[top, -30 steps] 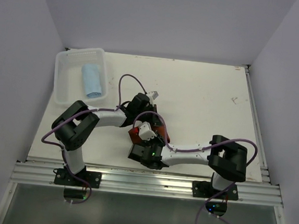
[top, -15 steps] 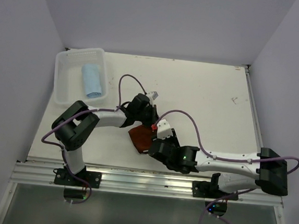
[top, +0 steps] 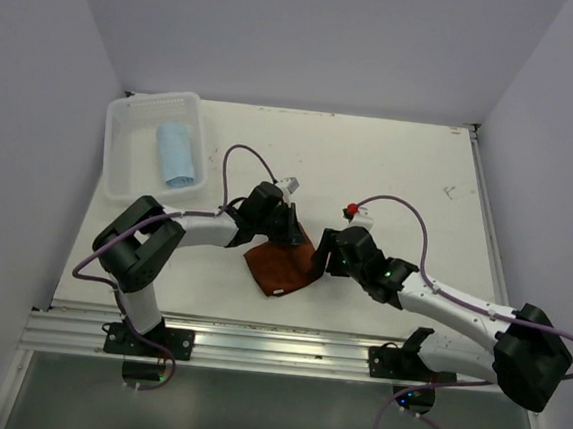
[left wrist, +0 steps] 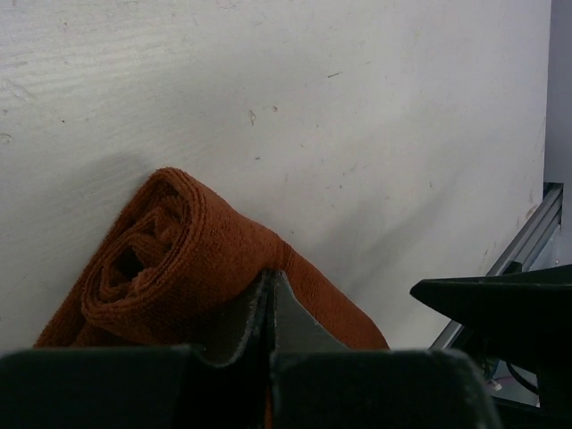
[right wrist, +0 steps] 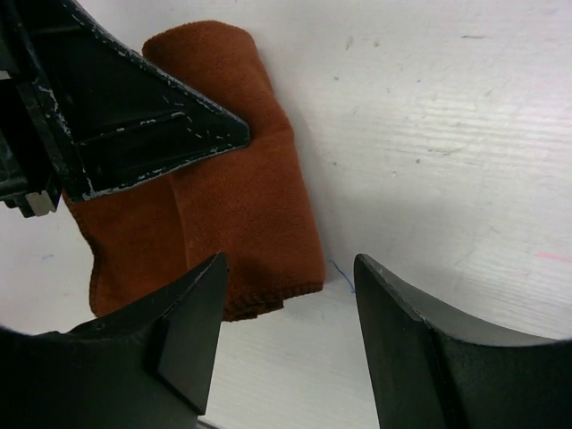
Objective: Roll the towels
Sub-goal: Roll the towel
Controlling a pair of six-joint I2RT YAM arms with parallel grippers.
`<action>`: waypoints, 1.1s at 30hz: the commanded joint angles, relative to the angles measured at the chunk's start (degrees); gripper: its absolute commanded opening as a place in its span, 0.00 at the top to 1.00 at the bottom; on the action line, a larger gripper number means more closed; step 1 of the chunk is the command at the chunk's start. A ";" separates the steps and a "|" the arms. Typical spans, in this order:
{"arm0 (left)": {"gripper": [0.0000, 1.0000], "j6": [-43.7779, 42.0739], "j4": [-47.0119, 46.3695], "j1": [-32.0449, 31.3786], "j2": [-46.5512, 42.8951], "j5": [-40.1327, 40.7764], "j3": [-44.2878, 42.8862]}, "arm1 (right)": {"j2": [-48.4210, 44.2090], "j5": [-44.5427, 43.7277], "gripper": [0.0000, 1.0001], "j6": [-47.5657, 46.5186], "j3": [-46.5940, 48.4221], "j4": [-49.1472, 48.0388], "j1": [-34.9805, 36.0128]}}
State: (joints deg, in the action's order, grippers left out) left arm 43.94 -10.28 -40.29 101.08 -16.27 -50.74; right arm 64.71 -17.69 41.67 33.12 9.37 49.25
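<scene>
The rust towel lies partly rolled on the white table near the front edge. In the left wrist view its rolled end shows a spiral of layers. My left gripper is shut, its tips pressing down on the towel's top. Just right of the towel my right gripper stands open and holds nothing; the towel's corner lies beside its left finger, midway. The sky-blue towel lies rolled inside the basket.
The white mesh basket stands at the table's far left corner. The metal rail runs along the near edge, close to the rust towel. Both arms' cables loop above the middle of the table.
My right gripper has let go of the rust towel, opened wide and turned beside it. The left gripper stays shut on top of the towel.
</scene>
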 commanded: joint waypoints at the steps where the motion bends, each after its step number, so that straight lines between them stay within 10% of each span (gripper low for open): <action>1: 1.00 -0.26 -1.14 -0.23 -2.02 0.98 0.82 | 2.52 11.62 0.37 3.68 -1.65 -7.24 -3.01; 33: 1.00 -0.79 0.09 -0.75 -2.55 2.21 -0.94 | 11.41 27.45 0.43 5.79 -6.58 -19.21 -6.01</action>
State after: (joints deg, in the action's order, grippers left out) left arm 43.94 -9.89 -40.66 100.60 -15.77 -50.72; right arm 75.85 6.35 47.88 27.62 -7.60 43.18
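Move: The near end of the brown towel's roll lies about 4 cm to my open right hand's left, 2 cm back and 5 cm below. From that hand, the towel's flat part is roughly 12 cm left and 3 cm back, its white tag about 11 cm left and 9 cm back, and my left fingertips 8 cm left and 4 cm ahead. From my left hand, the roll's near end is some 6 cm back and 4 cm right, a touch lower. I bring my right hand down and to the left, about 4 cm each way and 2 cm back, tipping it some 15 degrees steeper and rolling its left side up, so the open fingers come astride the roll's near end, just starting to ease together as I arrive. My left hand holds still, its shut tips still on the roll farther out. ##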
